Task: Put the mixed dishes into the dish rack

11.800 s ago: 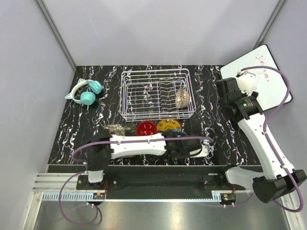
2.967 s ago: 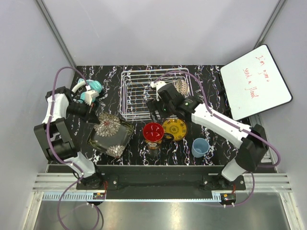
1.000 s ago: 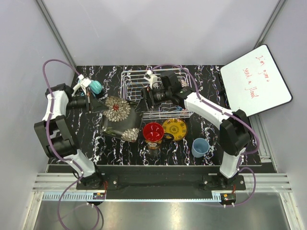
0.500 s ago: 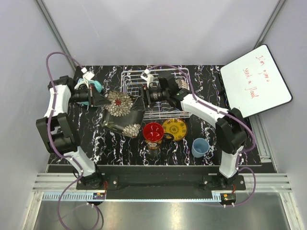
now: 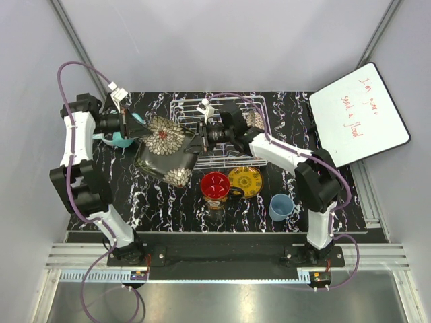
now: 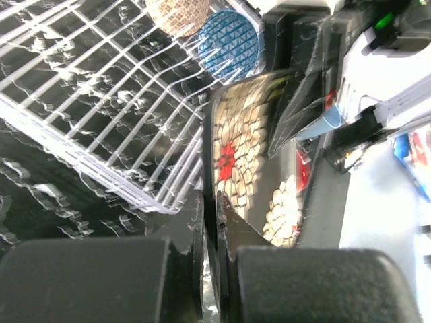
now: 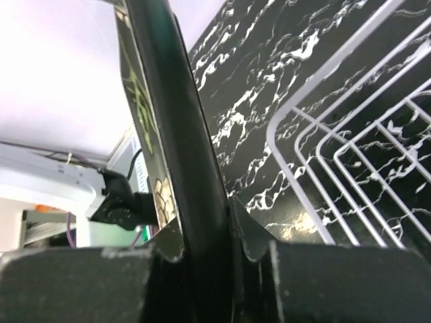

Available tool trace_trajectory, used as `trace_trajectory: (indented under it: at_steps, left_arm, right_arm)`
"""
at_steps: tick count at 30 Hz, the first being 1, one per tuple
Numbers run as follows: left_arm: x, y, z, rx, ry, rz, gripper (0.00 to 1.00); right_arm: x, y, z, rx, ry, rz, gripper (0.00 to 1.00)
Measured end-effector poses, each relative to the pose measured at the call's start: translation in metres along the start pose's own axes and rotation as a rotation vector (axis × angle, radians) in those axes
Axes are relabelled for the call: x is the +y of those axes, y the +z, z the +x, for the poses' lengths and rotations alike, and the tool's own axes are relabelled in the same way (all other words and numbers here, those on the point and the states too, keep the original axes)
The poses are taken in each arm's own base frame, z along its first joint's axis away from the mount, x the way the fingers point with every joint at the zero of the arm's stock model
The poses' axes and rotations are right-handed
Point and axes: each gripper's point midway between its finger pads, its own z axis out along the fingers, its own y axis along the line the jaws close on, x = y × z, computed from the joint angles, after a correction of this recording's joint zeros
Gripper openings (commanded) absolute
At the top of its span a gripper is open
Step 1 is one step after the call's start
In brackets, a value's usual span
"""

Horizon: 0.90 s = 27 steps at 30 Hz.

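The square dark floral plate (image 5: 165,149) hangs tilted above the table, just left of the dish rack (image 5: 222,131). My left gripper (image 5: 138,126) is shut on its left corner, and in the left wrist view the plate (image 6: 242,141) runs out from between the left gripper (image 6: 212,208). My right gripper (image 5: 196,140) is shut on the plate's right edge. The right wrist view shows the plate's dark rim (image 7: 182,134) pinched in the right gripper (image 7: 205,232). A brown-mesh bowl (image 5: 254,120) and a blue patterned bowl (image 6: 231,35) stand in the rack.
A red bowl (image 5: 215,184), a yellow patterned plate (image 5: 245,180) and a light-blue cup (image 5: 281,206) sit on the table in front of the rack. Teal headphones (image 5: 121,139) lie under my left arm. A whiteboard (image 5: 360,114) lies at the right.
My right gripper has shut on the plate's right edge. The left gripper has lifted its corner of the plate up and toward the back.
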Motion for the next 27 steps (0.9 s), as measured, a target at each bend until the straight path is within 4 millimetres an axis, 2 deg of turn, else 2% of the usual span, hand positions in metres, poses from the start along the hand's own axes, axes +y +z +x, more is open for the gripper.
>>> trace_trajectory:
  at_steps: [3, 4, 5, 7, 8, 11, 12, 14, 16, 17, 18, 19, 23, 27]
  left_arm:
    - [0.002, 0.001, 0.003, 0.006, -0.016, -0.003, 0.0]
    - [0.002, 0.001, 0.004, 0.007, -0.017, -0.004, 0.03]
    - [0.002, 0.001, 0.004, 0.007, -0.017, -0.004, 0.19]
    - [0.002, 0.001, 0.005, 0.003, -0.021, 0.001, 0.34]
    - [0.0, 0.002, 0.005, -0.002, -0.033, 0.011, 0.5]
    - [-0.008, 0.005, 0.007, -0.029, -0.074, 0.052, 0.68]
    - [-0.01, 0.006, 0.008, -0.035, -0.087, 0.062, 0.79]
    - [-0.014, 0.006, 0.012, -0.046, -0.113, 0.075, 0.81]
    - [-0.018, 0.004, 0.015, -0.055, -0.137, 0.081, 0.83]
    - [-0.02, 0.003, 0.015, -0.06, -0.141, 0.082, 0.86]
    - [-0.022, 0.003, 0.014, -0.065, -0.139, 0.084, 0.97]
    - [-0.023, 0.002, 0.014, -0.068, -0.137, 0.086, 0.98]
    - [-0.025, 0.002, 0.012, -0.076, -0.127, 0.089, 0.99]
    - [-0.024, 0.005, 0.013, -0.072, -0.113, 0.098, 0.99]
  right_arm:
    - [-0.004, 0.0, 0.001, 0.0, -0.006, 0.012, 0.0]
    - [-0.005, 0.0, 0.001, 0.001, -0.008, 0.014, 0.0]
    - [-0.006, 0.0, 0.001, 0.0, -0.008, 0.016, 0.0]
    - [-0.008, -0.002, 0.001, 0.004, -0.011, 0.02, 0.0]
    - [-0.009, -0.004, 0.0, 0.006, -0.011, 0.024, 0.0]
    - [-0.019, -0.018, -0.006, 0.033, -0.013, 0.061, 0.0]
    - [-0.024, -0.026, -0.011, 0.04, -0.014, 0.086, 0.0]
    - [-0.039, -0.046, -0.028, 0.032, -0.022, 0.155, 0.0]
    - [-0.053, -0.071, -0.055, 0.0, -0.065, 0.248, 0.0]
    - [-0.06, -0.085, -0.069, -0.017, -0.092, 0.304, 0.0]
    - [-0.062, -0.099, -0.085, -0.035, -0.13, 0.355, 0.0]
    - [-0.064, -0.113, -0.102, -0.057, -0.176, 0.406, 0.0]
    - [-0.047, -0.151, -0.159, -0.14, -0.42, 0.541, 0.0]
    - [-0.038, -0.16, -0.174, -0.139, -0.629, 0.595, 0.0]
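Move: Both grippers still hold the square plate up in the air by opposite edges. From the right hand the dish rack's middle is about 12 cm ahead, 9 cm to the right and 16 cm below; the speckled bowl in the rack is some 16 cm ahead and 22 cm right, the blue bowl 8 cm ahead and 23 cm right, the red mug 9 cm back and 7 cm right. From the left hand the rack's middle is about 12 cm ahead, 26 cm right and 21 cm below. Open the left gripper wide to let go of its edge of the square plate and ease that hand back some 2–3 cm. Keep the right grip and, as the left loosens, swing the plate quickly forward, right and up, about 14 cm each way, over the dish rack, dipping the fingers and rolling the hand some 40 degrees so its forward side lifts. ##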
